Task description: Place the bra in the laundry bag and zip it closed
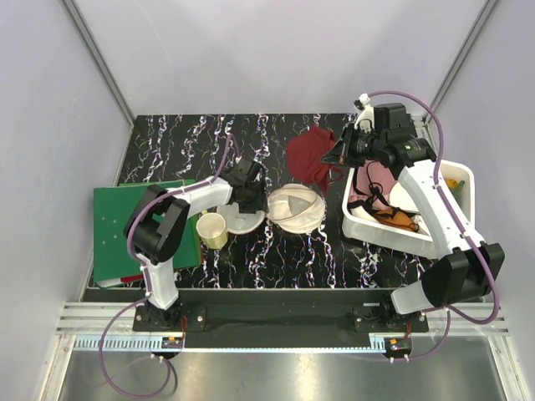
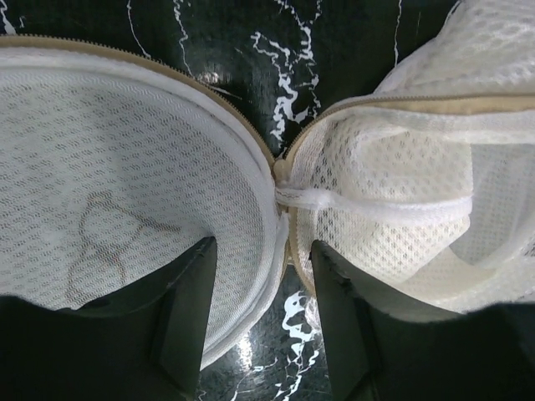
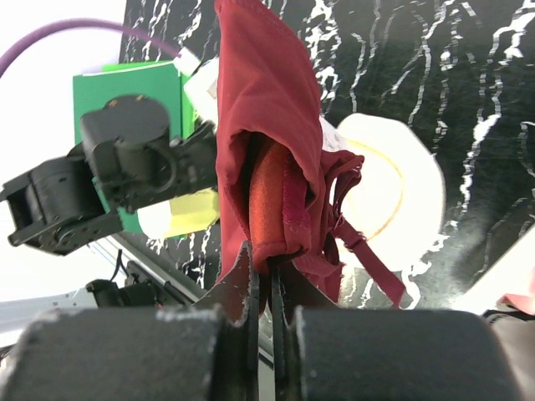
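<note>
The laundry bag [image 1: 294, 209] lies unzipped on the dark marble table, its two cream mesh halves spread side by side. My left gripper [image 1: 249, 200] is low over it. In the left wrist view the left gripper [image 2: 263, 288] is open, one finger over the flat left half [image 2: 117, 167] and the other over the puffed right half [image 2: 401, 209], the joined rims between them. The maroon bra [image 1: 312, 157] hangs above the table behind the bag. My right gripper [image 1: 338, 156] is shut on its folded edge. In the right wrist view the bra [image 3: 267, 125] dangles from the right gripper [image 3: 272, 267], straps loose.
A white bin [image 1: 376, 234] with pink and orange cloths stands at the right under the right arm. A small cream-yellow cup [image 1: 212, 230] sits just left of the bag. A green board [image 1: 134, 217] lies at the table's left edge.
</note>
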`<state>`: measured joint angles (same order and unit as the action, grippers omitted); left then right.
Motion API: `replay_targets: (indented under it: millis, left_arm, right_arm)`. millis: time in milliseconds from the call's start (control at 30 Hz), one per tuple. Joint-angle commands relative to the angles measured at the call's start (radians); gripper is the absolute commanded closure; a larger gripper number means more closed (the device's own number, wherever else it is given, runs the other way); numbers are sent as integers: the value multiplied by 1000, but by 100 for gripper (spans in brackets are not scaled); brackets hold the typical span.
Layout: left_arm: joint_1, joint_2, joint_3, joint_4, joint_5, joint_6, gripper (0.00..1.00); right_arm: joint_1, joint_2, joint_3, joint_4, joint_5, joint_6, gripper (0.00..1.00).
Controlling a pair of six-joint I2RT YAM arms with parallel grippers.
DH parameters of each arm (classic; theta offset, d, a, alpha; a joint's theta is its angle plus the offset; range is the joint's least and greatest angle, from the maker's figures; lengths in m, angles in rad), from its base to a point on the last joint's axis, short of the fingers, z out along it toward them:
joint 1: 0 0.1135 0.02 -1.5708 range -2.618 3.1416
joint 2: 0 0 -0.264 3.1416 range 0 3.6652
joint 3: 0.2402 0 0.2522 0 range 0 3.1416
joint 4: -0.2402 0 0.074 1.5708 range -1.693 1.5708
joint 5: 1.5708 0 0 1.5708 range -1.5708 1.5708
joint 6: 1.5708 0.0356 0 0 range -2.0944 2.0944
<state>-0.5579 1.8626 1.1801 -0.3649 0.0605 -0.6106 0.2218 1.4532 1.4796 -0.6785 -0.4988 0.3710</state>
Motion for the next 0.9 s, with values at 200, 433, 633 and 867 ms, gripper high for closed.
replay_targets:
  millis: [200,433,633,867]
  left_arm:
    - [3,56,92,17,27,-14,78]
    - [-5,-54,58,38,-45,20,100]
    - [-36,-228,-6,60,-88,32,100]
    - [-69,-347,-51,92,-102,55,100]
  right_arm:
    - [40,22,9,62,-57,74,100]
    - [71,47,-33,57,-142,105,100]
    - [90,79,10,-42,-148,66,100]
    - [105,114,30,-139,-208,74,100]
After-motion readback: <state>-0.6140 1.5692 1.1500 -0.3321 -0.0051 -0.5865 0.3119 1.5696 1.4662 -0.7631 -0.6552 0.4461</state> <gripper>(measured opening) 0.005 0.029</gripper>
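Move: The left hand stands half open, low over the laundry bag's hinge, where lid meets body: about 2 cm ahead, 1 cm right and 1 cm below. The lid's middle is some 6 cm left and 2 cm back, the bag's open body 9 cm right and 1 cm ahead, both about 2 cm below. The right hand already holds the bra; from it the open body lies roughly 8 cm left, 3 cm back and 26 cm below. The left fingers shut fully on the laundry bag's rim at the hinge, easing about a centimetre forward and right as they close, then carry it straight up some 11 cm, tipping about 15 degrees outward. Meanwhile the right hand keeps its grip on the bra and brings it left, down and back, about 7 cm in all, towards the bag's mouth, its fingers tilting further downward. ##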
